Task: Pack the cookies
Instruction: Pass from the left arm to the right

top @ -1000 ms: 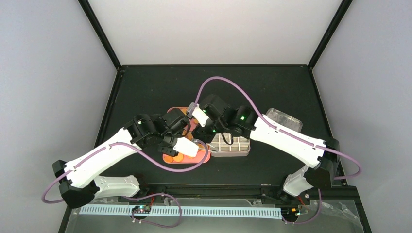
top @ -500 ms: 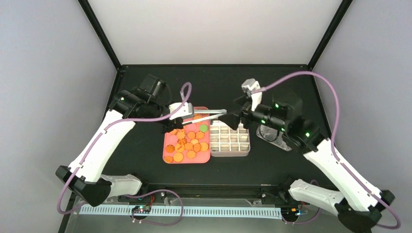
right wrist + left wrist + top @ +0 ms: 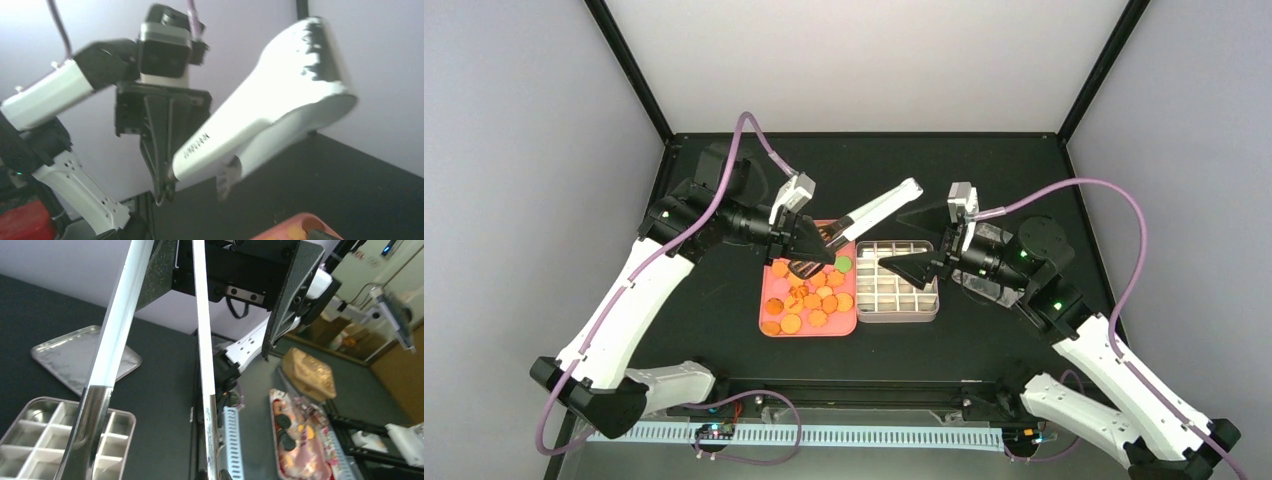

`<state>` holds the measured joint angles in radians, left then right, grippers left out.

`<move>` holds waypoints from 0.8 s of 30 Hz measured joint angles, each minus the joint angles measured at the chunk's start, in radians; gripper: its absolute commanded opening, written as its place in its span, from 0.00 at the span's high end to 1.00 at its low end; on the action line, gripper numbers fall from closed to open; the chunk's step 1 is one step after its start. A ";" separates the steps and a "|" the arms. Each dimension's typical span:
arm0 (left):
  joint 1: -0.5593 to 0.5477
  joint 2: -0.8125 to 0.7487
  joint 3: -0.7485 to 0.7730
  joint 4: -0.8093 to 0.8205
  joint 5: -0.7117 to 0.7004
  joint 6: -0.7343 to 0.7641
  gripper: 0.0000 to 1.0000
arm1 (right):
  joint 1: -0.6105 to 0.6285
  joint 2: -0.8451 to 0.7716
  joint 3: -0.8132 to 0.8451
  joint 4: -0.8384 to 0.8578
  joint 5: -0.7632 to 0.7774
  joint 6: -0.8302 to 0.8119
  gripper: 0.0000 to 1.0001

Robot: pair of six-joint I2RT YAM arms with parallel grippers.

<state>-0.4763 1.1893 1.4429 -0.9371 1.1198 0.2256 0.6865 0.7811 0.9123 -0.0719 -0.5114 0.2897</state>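
The cookies (image 3: 809, 300), mostly orange with one green, lie in a pink tray (image 3: 769, 300) at the table's middle; its corner shows in the right wrist view (image 3: 300, 222). My left gripper (image 3: 822, 246) hovers over the tray's far end, shut on the metal part of the tongs (image 3: 879, 208). Their white handle rises to the far right. In the left wrist view both tong arms (image 3: 205, 365) run away from me. My right gripper (image 3: 888, 238) is open wide over the grey compartment tray (image 3: 897, 300), just below the handle end, apart from it.
A clear lid (image 3: 999, 290) lies right of the compartment tray, under my right arm; it also shows in the left wrist view (image 3: 82, 355). Black frame posts stand at the far corners. A packet of cookies (image 3: 300, 435) lies off the table.
The tongs lay level between both grippers; now their handle end has swung up and to the far right. My right gripper has opened.
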 measured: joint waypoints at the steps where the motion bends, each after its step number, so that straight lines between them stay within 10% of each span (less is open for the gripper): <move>1: 0.000 0.000 -0.006 0.030 0.021 -0.033 0.99 | -0.001 0.006 -0.001 0.036 -0.016 0.009 0.00; 24: 0.006 0.000 -0.039 0.136 0.052 -0.114 0.98 | -0.016 0.270 -0.015 0.560 -0.253 0.268 0.03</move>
<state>-0.4706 1.1889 1.4036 -0.8009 1.1717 0.1120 0.6704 1.0512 0.8970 0.4881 -0.7643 0.5575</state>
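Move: The left hand still grips the tongs. The middle of their white handle lies about 4 cm ahead of the empty right hand, 3 cm to its left and 3 cm higher; from the left hand it is some 5 cm ahead, 10 cm to the right and 4 cm up. Far below the right hand, roughly 36 cm, the compartment box sits about 10 cm ahead and 2 cm to the right, and the cookie tray some 11 cm ahead and 20 cm left. With its fingers kept wide open, the right hand first rises a little, then slides about 5 cm to the left in towards the tongs' white handle, ending some 2.5 cm higher and turned roughly 15 degrees counter-clockwise, so that the open fingers come to either side of the handle without closing. The left hand keeps its shut grip on the tongs and holds them out almost still, lifting only about 1 cm and settling most of the way back. ##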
